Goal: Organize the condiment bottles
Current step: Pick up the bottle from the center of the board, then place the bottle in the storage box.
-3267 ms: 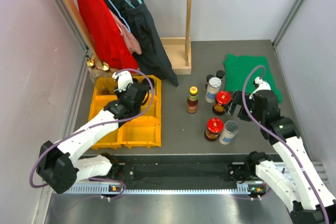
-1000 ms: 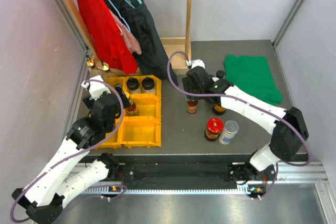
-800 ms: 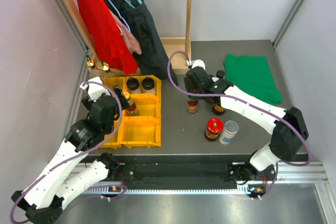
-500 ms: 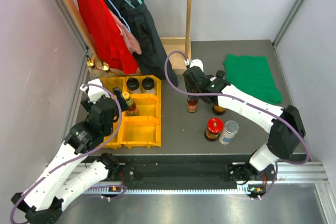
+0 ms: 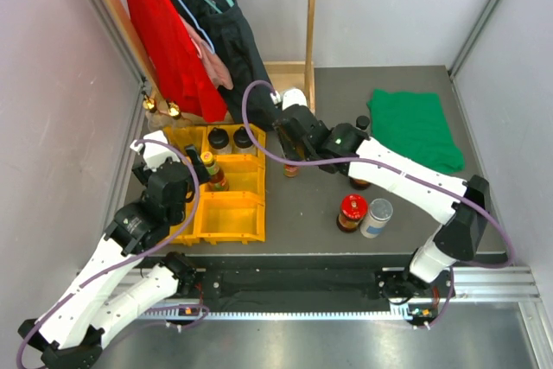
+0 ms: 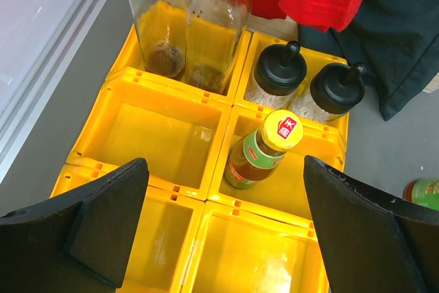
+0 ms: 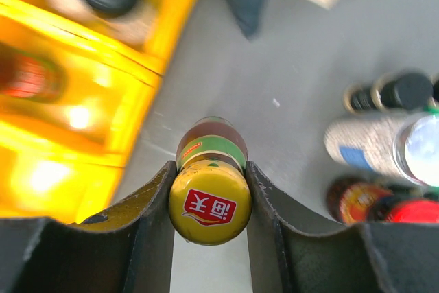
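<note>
My right gripper (image 7: 209, 186) is shut on the yellow cap of a dark sauce bottle (image 5: 291, 168), holding it upright just right of the yellow tray (image 5: 226, 226). Another yellow-capped bottle (image 6: 264, 149) stands in a middle compartment. Behind it in the tray are two black-capped jars (image 6: 280, 70) and two tall clear bottles (image 6: 216, 25). My left gripper (image 6: 225, 166) hangs open above the tray, nothing between its fingers. On the table to the right stand a red-lidded jar (image 5: 352, 211), a silver-lidded canister (image 5: 377, 216) and a second red-lidded jar (image 5: 359, 181), partly hidden by my arm.
A green cloth (image 5: 415, 127) lies at the back right. Red and dark garments (image 5: 216, 49) hang from a wooden rack (image 5: 298, 101) right behind the tray. Small black-capped bottles (image 7: 405, 90) stand near a white-labelled canister (image 7: 370, 145).
My right gripper closed on the sauce bottle and carried it left, from among the other bottles toward the tray's right edge. The left arm has risen and moved aside, its gripper opening.
</note>
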You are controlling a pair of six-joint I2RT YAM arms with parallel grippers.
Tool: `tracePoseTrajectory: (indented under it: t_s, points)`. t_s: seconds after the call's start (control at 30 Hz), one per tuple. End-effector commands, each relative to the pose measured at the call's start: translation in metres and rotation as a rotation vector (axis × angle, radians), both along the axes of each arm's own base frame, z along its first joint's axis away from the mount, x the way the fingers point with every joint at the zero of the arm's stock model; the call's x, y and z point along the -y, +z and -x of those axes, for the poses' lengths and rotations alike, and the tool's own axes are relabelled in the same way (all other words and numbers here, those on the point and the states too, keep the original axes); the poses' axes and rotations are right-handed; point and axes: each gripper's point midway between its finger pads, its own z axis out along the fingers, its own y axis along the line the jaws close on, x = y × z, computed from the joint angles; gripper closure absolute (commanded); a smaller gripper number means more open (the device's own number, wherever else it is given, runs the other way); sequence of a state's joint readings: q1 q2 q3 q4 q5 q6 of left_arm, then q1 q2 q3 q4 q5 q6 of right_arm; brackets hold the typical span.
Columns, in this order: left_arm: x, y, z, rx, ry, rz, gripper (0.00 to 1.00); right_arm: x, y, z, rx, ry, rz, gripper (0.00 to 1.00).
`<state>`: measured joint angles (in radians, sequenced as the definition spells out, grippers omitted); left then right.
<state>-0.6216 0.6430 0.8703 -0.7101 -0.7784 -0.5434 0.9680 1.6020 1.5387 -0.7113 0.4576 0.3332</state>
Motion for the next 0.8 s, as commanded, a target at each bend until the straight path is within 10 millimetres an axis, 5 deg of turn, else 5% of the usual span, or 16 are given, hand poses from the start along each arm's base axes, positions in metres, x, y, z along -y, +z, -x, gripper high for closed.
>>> tracePoseTrajectory:
  t_s: [0.0, 0.3, 0.43, 0.77]
  points:
    - [-0.005, 0.005, -0.001, 0.027, 0.02, -0.005, 0.01, -0.047, 0.087, 0.001, 0.148, 0.115, -0.216, 1.0]
    - [-0.007, 0.005, 0.0, 0.031, 0.03, -0.003, 0.01, -0.117, 0.096, 0.011, 0.133, 0.296, -0.278, 1.0]
    - [-0.009, 0.004, 0.001, 0.029, 0.038, -0.006, 0.01, -0.15, 0.079, 0.011, 0.101, 0.351, -0.263, 1.0]
    - [-0.009, 0.004, 0.0, 0.028, 0.041, -0.012, 0.01, -0.173, 0.043, 0.003, 0.059, 0.354, -0.201, 1.0]
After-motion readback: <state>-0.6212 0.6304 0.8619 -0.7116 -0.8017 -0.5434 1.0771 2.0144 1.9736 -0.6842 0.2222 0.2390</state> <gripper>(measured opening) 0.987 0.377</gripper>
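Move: The right gripper already holds the yellow-capped bottle off the table. Its goal, the free right part of the yellow box's middle compartment, lies about 16 cm to its left, 1 cm back and 15 cm below. In that compartment a second bottle stands 5 cm farther left of the free spot; two black-lidded shakers stand some 8 cm ahead of the hand, 14 and 20 cm to its left. From the left gripper the free spot is roughly 13 cm right and 5 cm ahead, well below. Carry the gripped bottle about 15 cm to the left with the right arm, rising some 5 cm at first and then sinking about 7 cm towards the free part of the middle compartment, beside the standing bottle. Turn the wrist some 20 degrees counter-clockwise on the way and keep the fingers shut on the bottle. ##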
